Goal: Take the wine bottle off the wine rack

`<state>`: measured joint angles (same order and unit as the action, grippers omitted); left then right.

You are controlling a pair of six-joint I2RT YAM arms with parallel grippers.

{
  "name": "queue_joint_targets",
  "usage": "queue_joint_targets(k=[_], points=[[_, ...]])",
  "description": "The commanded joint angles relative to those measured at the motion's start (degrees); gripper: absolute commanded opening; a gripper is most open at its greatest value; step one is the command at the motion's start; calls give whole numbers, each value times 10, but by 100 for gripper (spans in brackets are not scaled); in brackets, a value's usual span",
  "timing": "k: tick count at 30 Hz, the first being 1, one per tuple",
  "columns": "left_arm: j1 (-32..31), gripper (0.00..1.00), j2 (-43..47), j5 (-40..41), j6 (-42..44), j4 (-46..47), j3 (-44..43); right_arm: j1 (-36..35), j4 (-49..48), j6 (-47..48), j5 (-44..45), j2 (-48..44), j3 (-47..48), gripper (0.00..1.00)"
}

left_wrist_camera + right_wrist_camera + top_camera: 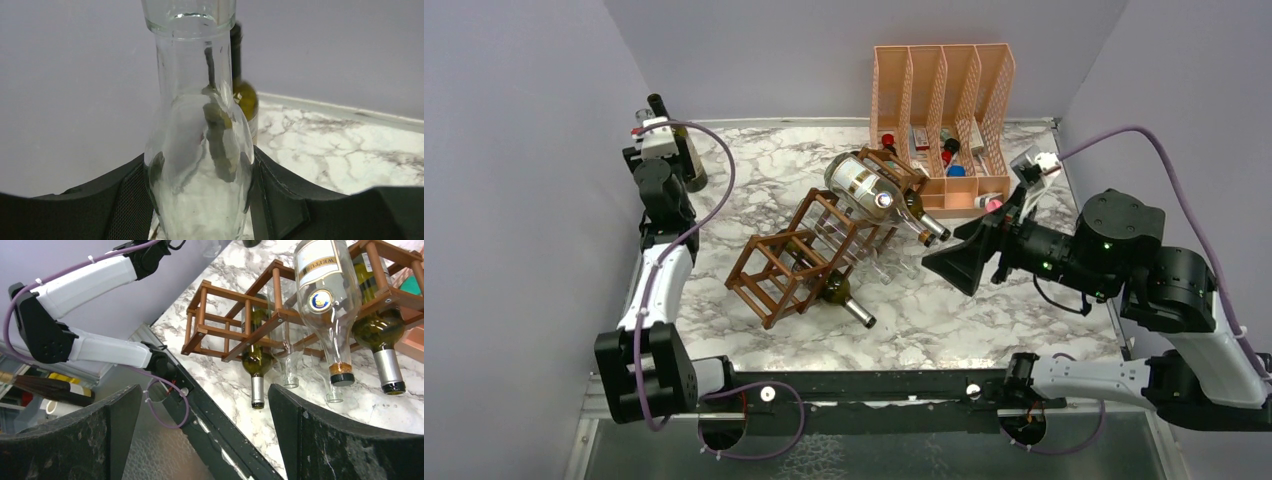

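The brown wooden wine rack (796,258) lies at an angle in the middle of the marble table. It holds several bottles: a big clear labelled bottle (862,184) on top, a dark green one (842,293) low at the front, another green one (921,217) and clear ones. In the right wrist view the rack (235,315) and the labelled bottle (322,295) lie ahead. My right gripper (959,262) is open and empty, right of the rack, also shown in its own view (205,435). My left gripper (662,140) is at the back left corner, shut on a clear glass bottle (200,165).
A dark green bottle (686,150) stands beside the left gripper at the back left wall, behind the clear bottle in the wrist view (245,95). A peach mesh file organiser (944,100) with small items stands at the back right. Grey walls enclose the table.
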<state>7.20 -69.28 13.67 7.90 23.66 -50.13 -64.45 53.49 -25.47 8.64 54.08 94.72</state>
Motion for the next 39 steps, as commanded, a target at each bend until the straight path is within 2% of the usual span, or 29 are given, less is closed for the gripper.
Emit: queue_joint_targets(k=[1,8,12,19,26,34,39], points=[[32,0,-39,-34,-78,112,25,-3,16,-4,36,21,24,99],[41,0,-116,-19,-18,131,-15,-3,3,5,27,79,60,99],[52,0,-153,-37,-24,150,-30,-3,-4,6,8,113,75,99],[88,0,-177,-110,-50,262,16,-3,11,22,6,150,110,99],[89,0,-201,-88,-41,386,84,-3,8,29,4,155,109,99],[85,0,-227,-73,-22,388,87,-3,-8,19,-9,125,73,99],[84,0,-255,-99,-25,393,79,-3,-13,15,-15,109,51,98]])
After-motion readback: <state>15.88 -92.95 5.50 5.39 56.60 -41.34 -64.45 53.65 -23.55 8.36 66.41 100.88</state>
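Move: Below the left hand, the spot for its clear bottle is about 5 cm ahead, 5 cm left and 30 cm down; the standing wine bottle rises some 16 cm ahead and 3 cm left. From the open right hand, the labelled bottle on the rack's top lies about 24 cm ahead, 9 cm left and 19 cm lower. The rack's right green bottle is roughly 30 cm ahead, straight on; the low green bottle 12 cm ahead and 17 cm left. Lowering the upright clear bottle towards the table just short of the standing wine bottle, the left hand drops about 8 cm quickly, eases forward and left some 5 cm each, then sinks another 3 cm and steadies, its grip kept. The right hand, wide open and touching nothing, drifts left and forward towards the rack, rolling slightly, then eases back a little. ##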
